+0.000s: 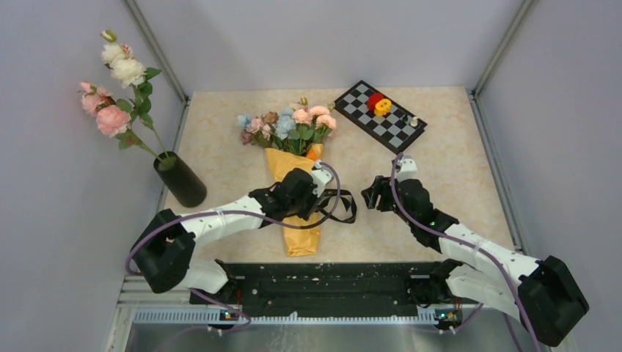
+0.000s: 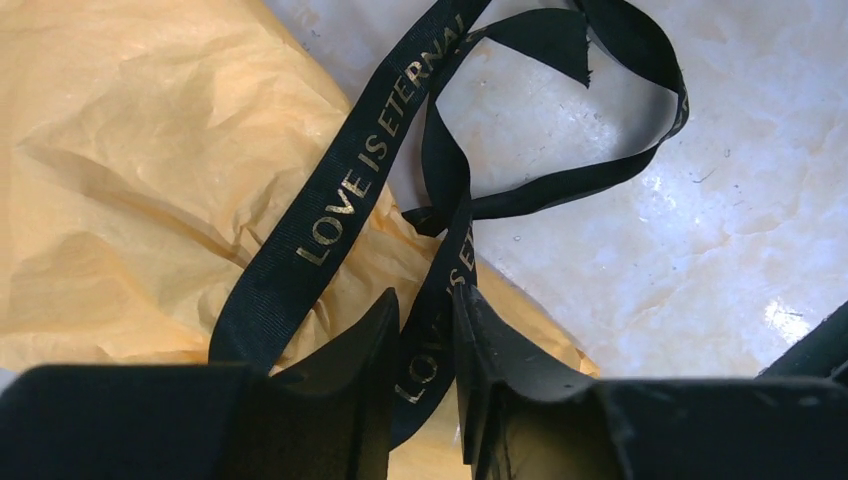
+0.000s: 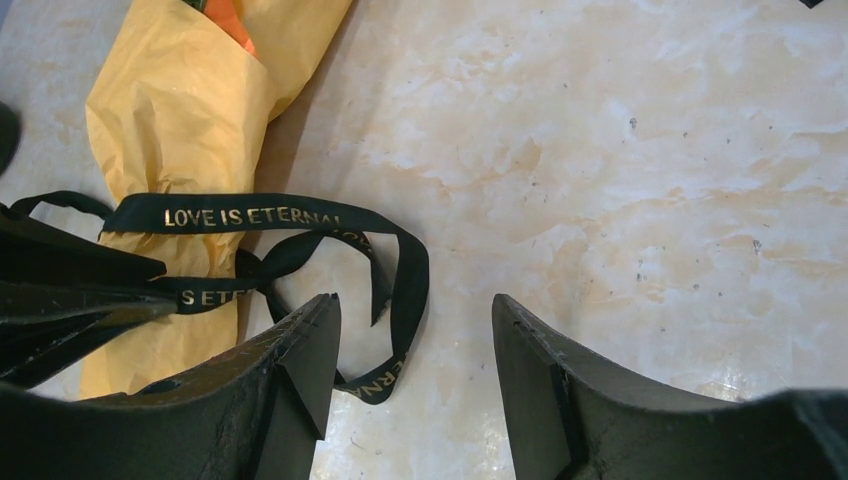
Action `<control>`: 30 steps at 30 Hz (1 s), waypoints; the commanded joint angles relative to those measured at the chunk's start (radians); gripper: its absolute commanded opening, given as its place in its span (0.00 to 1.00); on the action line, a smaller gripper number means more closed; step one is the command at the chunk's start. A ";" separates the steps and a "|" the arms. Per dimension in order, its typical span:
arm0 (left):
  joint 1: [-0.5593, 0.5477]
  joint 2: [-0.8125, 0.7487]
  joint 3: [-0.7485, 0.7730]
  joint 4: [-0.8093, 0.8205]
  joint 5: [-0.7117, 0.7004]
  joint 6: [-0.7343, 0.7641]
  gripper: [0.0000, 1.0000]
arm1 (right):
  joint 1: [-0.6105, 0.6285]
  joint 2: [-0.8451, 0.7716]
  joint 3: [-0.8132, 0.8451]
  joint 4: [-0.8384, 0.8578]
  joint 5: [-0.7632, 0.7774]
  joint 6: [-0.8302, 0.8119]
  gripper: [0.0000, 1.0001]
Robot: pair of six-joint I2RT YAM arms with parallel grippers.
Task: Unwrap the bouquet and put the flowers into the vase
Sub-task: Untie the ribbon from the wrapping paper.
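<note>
The bouquet lies mid-table with its orange-yellow paper [image 1: 297,236] pointing toward the arms and its small pastel flowers [image 1: 287,125] at the far end. Its black ribbon [image 1: 350,209] has come loose and trails onto the table in loops on the right. My left gripper [image 1: 325,196] sits over the wrapped stems. In the left wrist view its jaws [image 2: 426,293] are nearly together, with one strand of the gold-lettered ribbon [image 2: 350,190] lying between them. My right gripper [image 3: 413,300] hangs open and empty just right of the ribbon loop [image 3: 400,290]. The black vase [image 1: 180,180] stands at the left edge.
Long-stemmed pink and white roses [image 1: 114,81] stand in the vase and lean left. At the back right lies a chessboard [image 1: 380,115] with red and yellow pieces on it. Metal frame posts and grey walls close in both sides.
</note>
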 commanded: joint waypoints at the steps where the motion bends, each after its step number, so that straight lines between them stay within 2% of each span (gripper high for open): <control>1: -0.012 -0.014 0.001 0.046 -0.046 -0.007 0.26 | -0.009 -0.019 0.002 0.017 0.017 0.009 0.59; 13: -0.013 -0.082 0.000 0.047 -0.053 -0.093 0.00 | -0.009 0.019 0.012 0.036 0.002 0.006 0.59; 22: -0.008 -0.151 -0.008 0.077 -0.134 -0.256 0.00 | -0.009 0.024 0.003 0.058 -0.008 0.011 0.59; 30: 0.025 -0.181 0.025 0.005 -0.173 -0.333 0.00 | -0.009 0.057 -0.005 0.100 -0.042 0.007 0.59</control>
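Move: The lower ribbon strand across the waist of the wrapping paper lies between my half-open left fingers, about 1 cm below the hand point. The upper strand runs about 4 cm farther out. The ribbon loop on the table is some 6 cm to the right and 3 cm below, and the paper's waist about 4 cm to the left and 3 cm below. From my right hand the lower strand is roughly 14 cm left, 2 cm back and 5 cm lower. I shut my left fingers on the lower ribbon strand, holding the hand nearly still while they close. Then I lift the pinched strand about 5 cm off the wrapping paper, easing a little forward late in the lift. As it rises, the hand turns some 15 degrees counter-clockwise and rolls its left side down. ##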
